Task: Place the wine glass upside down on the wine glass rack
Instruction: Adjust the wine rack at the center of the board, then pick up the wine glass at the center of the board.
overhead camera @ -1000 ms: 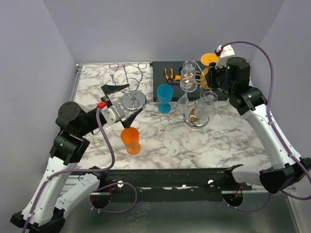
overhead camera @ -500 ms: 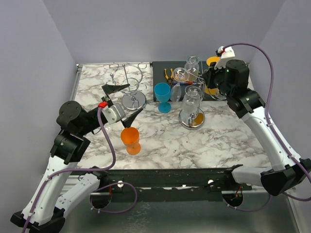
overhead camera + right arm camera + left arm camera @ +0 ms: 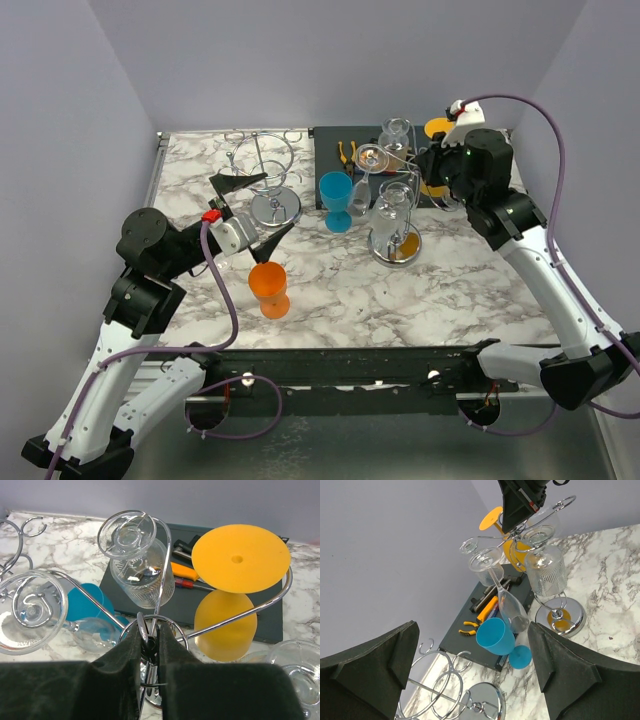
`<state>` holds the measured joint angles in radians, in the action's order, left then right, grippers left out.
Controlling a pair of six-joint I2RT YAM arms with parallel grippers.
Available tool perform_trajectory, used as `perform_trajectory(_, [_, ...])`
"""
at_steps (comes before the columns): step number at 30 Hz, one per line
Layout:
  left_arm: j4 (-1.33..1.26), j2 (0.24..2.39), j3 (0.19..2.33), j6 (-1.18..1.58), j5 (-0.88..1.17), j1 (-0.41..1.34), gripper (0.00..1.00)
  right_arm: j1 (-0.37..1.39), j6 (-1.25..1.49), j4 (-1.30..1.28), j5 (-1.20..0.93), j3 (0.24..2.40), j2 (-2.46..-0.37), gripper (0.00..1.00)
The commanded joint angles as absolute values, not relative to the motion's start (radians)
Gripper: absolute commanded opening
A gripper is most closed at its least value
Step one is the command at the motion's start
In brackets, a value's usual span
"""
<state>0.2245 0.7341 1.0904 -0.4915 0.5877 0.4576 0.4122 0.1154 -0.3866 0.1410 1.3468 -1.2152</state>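
Observation:
My right gripper (image 3: pixel 420 168) (image 3: pixel 150 631) is shut on the top loop of the chrome wine glass rack (image 3: pixel 395 246) (image 3: pixel 167 545), which stands upright at the back right. Upside down on its arms hang a yellow glass (image 3: pixel 235 560), a ribbed clear glass (image 3: pixel 142 577) (image 3: pixel 545 572) and a clear wine glass (image 3: pixel 372 158) (image 3: pixel 512 607), the last one tilted. An orange wine glass (image 3: pixel 268 286) stands upright on the marble. My left gripper (image 3: pixel 256 212) (image 3: pixel 473 626) hangs open just above and behind it, holding nothing.
A second, empty chrome rack (image 3: pixel 268 180) (image 3: pixel 452 700) stands at the back left, close behind my left fingers. A blue glass (image 3: pixel 338 200) (image 3: pixel 495 635) stands between the racks. A dark tray (image 3: pixel 330 145) with pliers (image 3: pixel 349 152) lies along the back wall.
The right rack has gone from tilted to upright, and its hanging glasses have swung. The right jaws have closed on its top loop. The left arm has not moved.

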Motion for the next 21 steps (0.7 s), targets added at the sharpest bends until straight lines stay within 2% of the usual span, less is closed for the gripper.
perform_trajectory(1, [0.230,0.731,1.109,-0.495,0.600,0.454,0.99,0.418,0.164,-0.418,0.144,1.377,-1.213,0.19])
perform_trajectory(6, [0.232,0.724,1.096,-0.487,0.597,0.454,0.99,0.419,0.157,-0.441,0.113,1.443,-1.203,0.46])
perform_trajectory(8, [0.232,0.720,1.086,-0.475,0.597,0.454,0.99,0.419,0.159,-0.459,0.089,1.481,-1.208,0.53])
perform_trajectory(15, [0.241,0.698,1.036,-0.446,0.578,0.454,0.99,0.428,0.151,-0.512,0.033,1.620,-1.255,0.68])
perform_trajectory(21, [0.254,0.668,1.017,-0.409,0.537,0.454,0.99,0.649,0.057,-0.559,0.201,1.780,-1.385,0.74])
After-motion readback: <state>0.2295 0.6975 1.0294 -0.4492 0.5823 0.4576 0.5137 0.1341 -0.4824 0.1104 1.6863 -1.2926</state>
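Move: Between the right hand's closed fingertips sits the curl on top of the wine rack's hub, right at the hand point. The upside-down yellow glass hangs about 8 cm ahead and 4 cm right of the hand, the ribbed tumbler about 8 cm ahead and 4 cm left; the long-stemmed glass is some 9 cm left and 1 cm ahead, all with middles roughly 7 cm below. From the left hand the hub lies about 13 cm ahead, 28 cm right and 7 cm lower. Letting go of the wine rack's hub, the right hand spreads its nearly shut fingers wide and rises about 10 cm off the top curl, easing slightly back as its fingers tip up some 10 degrees. Near the end it also swings about 4 cm left over the rack. The left hand, open and empty, sinks some 2 cm late on. ##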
